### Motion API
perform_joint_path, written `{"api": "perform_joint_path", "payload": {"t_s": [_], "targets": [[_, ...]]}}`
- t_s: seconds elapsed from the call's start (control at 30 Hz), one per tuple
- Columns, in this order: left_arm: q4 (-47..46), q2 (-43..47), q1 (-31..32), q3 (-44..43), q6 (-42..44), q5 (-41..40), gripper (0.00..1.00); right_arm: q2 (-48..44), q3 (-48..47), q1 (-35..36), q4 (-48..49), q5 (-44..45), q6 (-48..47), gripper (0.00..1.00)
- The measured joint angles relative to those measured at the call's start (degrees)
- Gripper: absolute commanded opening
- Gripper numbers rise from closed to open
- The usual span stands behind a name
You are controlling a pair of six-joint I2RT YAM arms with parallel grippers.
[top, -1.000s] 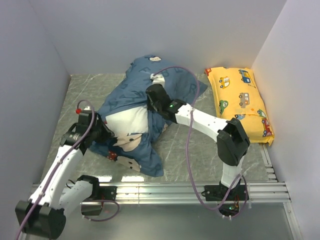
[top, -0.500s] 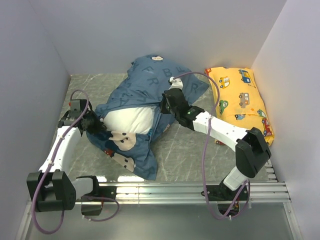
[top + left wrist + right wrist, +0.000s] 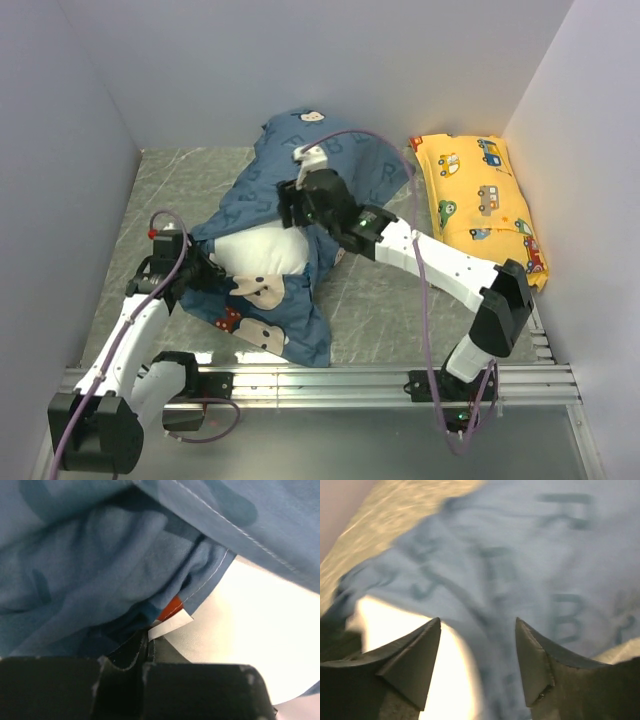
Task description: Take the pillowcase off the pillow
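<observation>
The dusty-blue pillowcase with darker letters lies bunched in the middle of the table, still around the far end of the pillow. The white pillow bulges out of its open near end. My left gripper is shut on the pillowcase hem at the pillow's left side, where a small white label shows at the closed tips. The pillow is bright beside them. My right gripper hovers open over the pillowcase, at the edge of the bare pillow, its jaws holding nothing.
A yellow car-print pillow lies along the right wall. Grey marble table shows at the left and at the near right. Walls close in the left, back and right. An aluminium rail runs along the near edge.
The left gripper has shut on the hem. The right gripper has opened, let go of the fabric and moved up.
</observation>
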State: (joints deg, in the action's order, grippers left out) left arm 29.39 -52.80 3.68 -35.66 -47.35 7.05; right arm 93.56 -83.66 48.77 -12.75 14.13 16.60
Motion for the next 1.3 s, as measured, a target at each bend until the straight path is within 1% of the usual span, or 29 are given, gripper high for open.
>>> {"api": "perform_joint_path", "payload": {"t_s": [0.23,0.4,0.43,0.53,0.57,0.67,0.73,0.87,1.0,1.13,1.3], "targets": [[-0.5,4.9,0.1,1.9,-2.5,-0.9,0.0,-1.6,-2.4,12.5,-0.7,-0.9,-8.9,0.72],[-0.5,7.1,0.1,2.5,-3.5,-0.9,0.01,2.7,-3.6,17.2,-1.9,-1.6,-13.1,0.73],[-0.4,7.3,0.1,2.6,-3.6,-0.9,0.0,4.9,-4.4,17.5,-2.3,-1.5,-13.6,0.73],[-0.4,7.9,0.1,2.6,-4.2,-0.9,0.0,10.5,-6.4,18.2,-3.7,-1.4,-15.0,0.78],[-0.4,8.0,0.1,2.6,-4.4,-0.9,0.0,12.6,-7.3,18.2,-4.4,-1.3,-15.4,0.83],[-0.2,8.3,0.1,2.6,-4.5,-0.9,0.0,17.2,-9.1,18.2,-6.2,0.0,-16.3,0.93],[0.1,8.4,0.1,2.6,-4.6,-0.9,0.01,18.9,-10.1,18.4,-6.8,2.0,-16.5,0.96],[0.3,8.8,0.0,2.6,-5.0,-1.6,0.01,21.5,-14.1,18.9,-9.1,7.2,-15.0,0.96],[0.5,9.5,0.2,2.6,-5.3,-1.3,0.0,22.0,-15.3,18.3,-9.5,10.3,-11.9,0.97],[0.4,10.2,0.3,3.7,-5.5,-1.1,0.0,22.2,-16.6,17.7,-10.4,10.6,-10.1,0.98],[0.4,10.4,0.3,5.1,-6.0,-0.9,0.0,24.2,-21.9,17.2,-12.7,11.0,-9.0,1.0]]}}
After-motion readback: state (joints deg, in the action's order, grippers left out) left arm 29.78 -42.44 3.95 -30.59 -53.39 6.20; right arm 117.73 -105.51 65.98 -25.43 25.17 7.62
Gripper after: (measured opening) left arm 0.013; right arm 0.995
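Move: The bare white part of the pillow lies some 9 cm back, 6 cm to the left and about 15 cm below the right hand. The pillowcase's upper hem crosses 4 cm back and 9 cm left, about 14 cm down; the hem pinched by the left gripper is 14 cm back, 15 cm left, 16 cm down. From the left hand, the bare pillow is about 5 cm ahead and 9 cm right, roughly level. Swing the empty right gripper back and left about 11 cm each way, turning it counter-clockwise, then drop it some 13 cm towards the bare pillow beside the left gripper, left side tipping down, fingers spreading fully. Finish by easing forward a few centimetres and rising slightly, partly undoing the turn. Keep the left fingers shut on the hem, lifting 2 cm, then sinking back. ##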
